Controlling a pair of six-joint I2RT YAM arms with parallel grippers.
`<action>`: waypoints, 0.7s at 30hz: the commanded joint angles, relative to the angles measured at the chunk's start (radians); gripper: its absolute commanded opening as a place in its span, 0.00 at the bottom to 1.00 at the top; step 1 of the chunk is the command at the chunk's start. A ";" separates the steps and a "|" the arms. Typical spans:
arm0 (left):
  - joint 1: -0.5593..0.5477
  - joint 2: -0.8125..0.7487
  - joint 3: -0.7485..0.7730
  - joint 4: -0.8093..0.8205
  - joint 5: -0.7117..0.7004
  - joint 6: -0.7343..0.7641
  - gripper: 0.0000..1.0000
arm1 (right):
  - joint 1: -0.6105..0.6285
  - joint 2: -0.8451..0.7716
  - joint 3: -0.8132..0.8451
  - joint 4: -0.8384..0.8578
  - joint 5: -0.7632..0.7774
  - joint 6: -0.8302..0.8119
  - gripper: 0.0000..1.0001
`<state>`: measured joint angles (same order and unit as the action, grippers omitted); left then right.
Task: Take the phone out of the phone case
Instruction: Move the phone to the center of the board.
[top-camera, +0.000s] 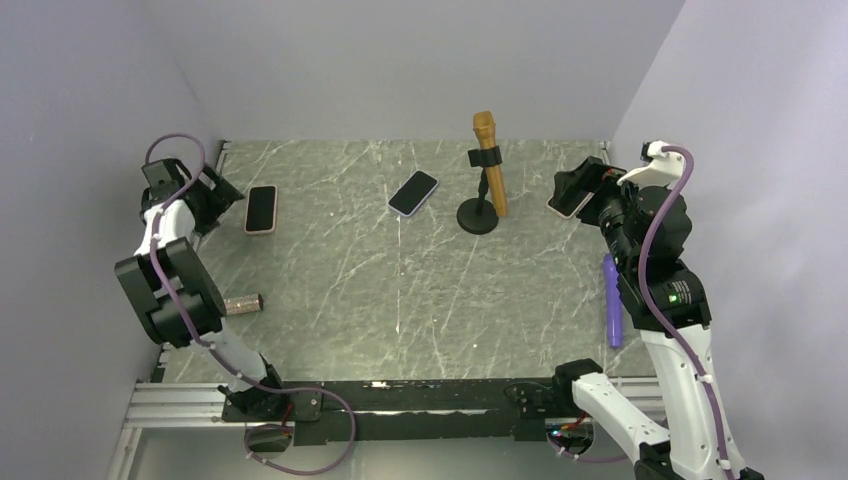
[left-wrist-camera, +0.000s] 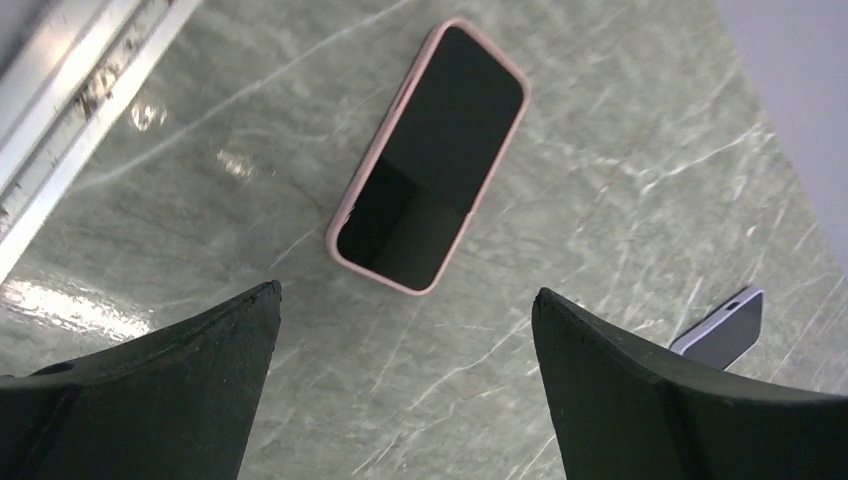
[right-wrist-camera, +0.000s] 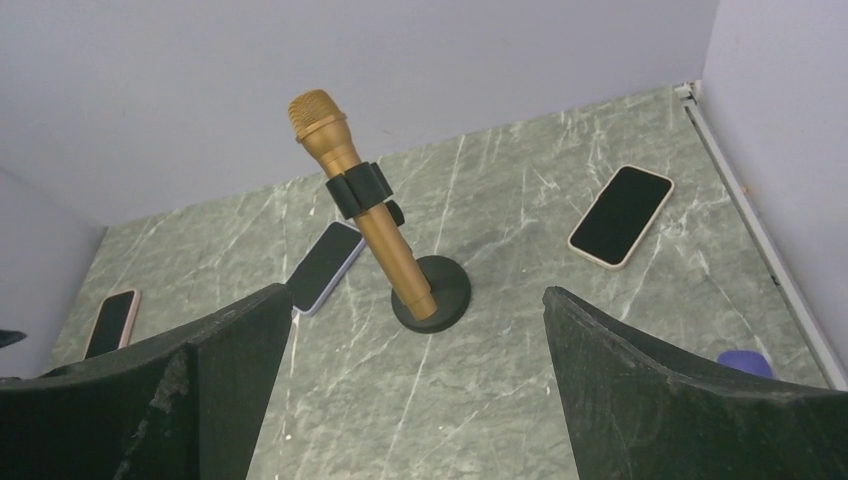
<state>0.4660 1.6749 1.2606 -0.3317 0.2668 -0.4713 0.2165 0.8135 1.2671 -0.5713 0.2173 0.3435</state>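
Three phones lie face up, each in a phone case. The pink-cased phone (top-camera: 261, 209) (left-wrist-camera: 430, 160) is at the far left, just beyond my left gripper (top-camera: 218, 197) (left-wrist-camera: 405, 300), which hangs open above the bare table, touching nothing. A lavender-cased phone (top-camera: 413, 193) (right-wrist-camera: 325, 266) lies mid-table. A cream-cased phone (top-camera: 568, 205) (right-wrist-camera: 621, 215) lies far right, partly hidden in the top view by my right gripper (top-camera: 582, 186) (right-wrist-camera: 415, 300), which is raised, open and empty.
A gold microphone (top-camera: 489, 160) (right-wrist-camera: 360, 200) leans in a clip on a black round stand (top-camera: 478, 216). A purple stick (top-camera: 612, 300) lies by the right wall, and a small metal cylinder (top-camera: 241, 303) beside the left arm. Walls close in three sides.
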 joint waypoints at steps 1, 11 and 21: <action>0.019 0.064 0.052 -0.042 0.058 0.009 0.99 | -0.003 -0.018 -0.007 0.046 -0.038 -0.009 1.00; 0.020 0.261 0.151 -0.112 0.058 0.061 0.99 | -0.003 -0.042 -0.018 0.045 -0.060 -0.006 1.00; 0.006 0.327 0.185 -0.098 0.055 0.050 0.99 | -0.003 -0.071 -0.050 0.057 -0.065 0.017 1.00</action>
<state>0.4797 1.9911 1.3975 -0.4381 0.3145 -0.4267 0.2165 0.7624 1.2331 -0.5655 0.1692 0.3473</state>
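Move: Low and to the left of the pink-cased phone, the left hand has that phone about 10 cm ahead, 6 cm to its right and some 17 cm below. The purple-edged phone lies about 47 cm to this hand's right and 15 cm ahead; the silver tube is roughly 19 cm back, about level sideways. For the right hand, high up, the pink-cased phone is some 72 cm left, 26 cm ahead and 43 cm below. Sinking about 10 cm almost straight down, the left hand comes down towards the table just short of the pink-cased phone's near end, quickly at first, then easing off. Its wrist tips the fingers some 15 degrees further downward, and they stay wide open, not yet around the phone. ##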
